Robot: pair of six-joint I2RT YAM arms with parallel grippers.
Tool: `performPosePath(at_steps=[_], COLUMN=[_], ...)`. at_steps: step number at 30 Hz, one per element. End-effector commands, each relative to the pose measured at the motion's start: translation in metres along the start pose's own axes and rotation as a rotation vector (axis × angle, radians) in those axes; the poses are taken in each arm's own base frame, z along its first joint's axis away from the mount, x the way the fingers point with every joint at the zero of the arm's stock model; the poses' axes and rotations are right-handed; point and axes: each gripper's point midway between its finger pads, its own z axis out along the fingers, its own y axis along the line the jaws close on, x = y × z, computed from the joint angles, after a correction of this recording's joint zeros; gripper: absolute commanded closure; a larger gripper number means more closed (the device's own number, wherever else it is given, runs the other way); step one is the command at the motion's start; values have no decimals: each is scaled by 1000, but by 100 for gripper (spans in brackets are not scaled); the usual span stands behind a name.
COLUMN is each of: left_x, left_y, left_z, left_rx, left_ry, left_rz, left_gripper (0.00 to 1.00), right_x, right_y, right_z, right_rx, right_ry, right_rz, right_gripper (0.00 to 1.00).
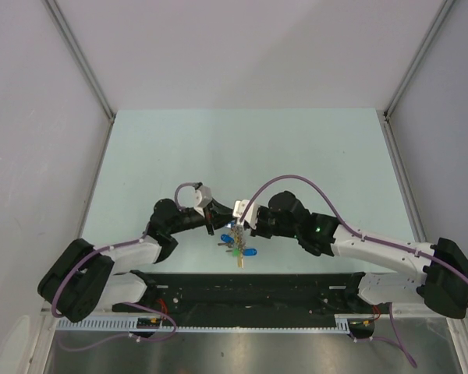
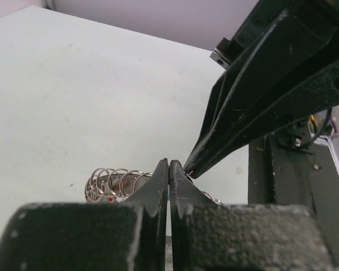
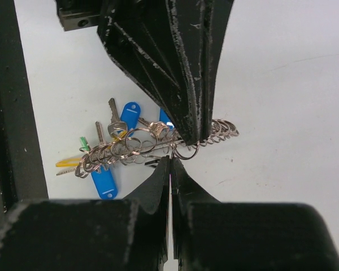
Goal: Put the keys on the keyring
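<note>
The keyring [image 3: 142, 144] is a thin silver wire strung with many small split rings, held low over the table. The keys [image 3: 114, 113] fan from it, with blue tags [image 3: 104, 183], a yellow one and a green one. My left gripper [image 3: 192, 138] comes in from the left, shut, with the wire running in between its fingertips. My right gripper [image 3: 170, 161] is shut too, its tips touching a small ring on the wire. Whether it pinches that ring is hidden. From above, both grippers [image 1: 222, 226] [image 1: 238, 230] meet over the bunch [image 1: 238, 248]. The left wrist view shows rings [image 2: 110, 182] behind my left gripper [image 2: 169, 164].
A black rail [image 1: 249, 284] runs along the near edge of the pale green table [image 1: 242, 148], just below the bunch. Grey walls stand at the left, right and back.
</note>
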Motion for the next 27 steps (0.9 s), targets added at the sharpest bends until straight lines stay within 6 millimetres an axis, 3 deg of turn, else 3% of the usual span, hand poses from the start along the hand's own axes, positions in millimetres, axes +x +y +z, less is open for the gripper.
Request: performPosePath(at_steps=[1, 6, 7, 9, 17, 19, 22, 23, 27], left_x=[-62, -58, -57, -58, -63, -60, -51, -38, -33], left_y=[4, 2, 2, 3, 15, 8, -4, -2, -6], left_z=[-1, -5, -6, -6, -17, -18, -15, -14, -10], left_rx=[-95, -97, -96, -100, -80, -1, 133, 149, 204], left_ry=[-253, -257, -256, -251, -222, -188, -109, -53, 29], left_rz=[60, 36, 41, 57, 134, 179, 225, 201, 199], left_gripper=[100, 96, 79, 71, 60, 54, 49, 49, 48], right_x=[-15, -20, -22, -24, -28, -31, -33, -34, -36], right_y=[3, -1, -2, -5, -11, -14, -17, -18, -20], right_z=[1, -5, -7, -12, -23, -24, -24, -25, -25], right_rx=[3, 9, 6, 2, -25, -22, -20, -16, -17], right_ry=[-63, -75, -80, -71, -41, -42, -43, -43, -42], right_rz=[6, -34, -44, -58, -113, -122, -130, -133, -139], right_gripper=[100, 100, 100, 100, 100, 100, 100, 100, 100])
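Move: The hanging keyring has its middle about 5 cm below both fingertips and 1 cm back, some 1 cm to the right of the left hand and 1 cm to the left of the right hand, whose shut fingers hold it by a small ring. From the left hand, the red tag hangs roughly 3 cm forward, 2 cm right and 3 cm below. The yellow tag hangs about 6 cm back, 1 cm right and 8 cm below. Hold the left gripper shut beside the right fingertips with a slight turn, then open it about halfway while lifting some 4 cm, up and away from the small rings. Ease it out to the left, curl back a little to the right, and roll its forward side up about 10 degrees. Keep the right fingers pinched on the small ring, drifting slightly up and right. ##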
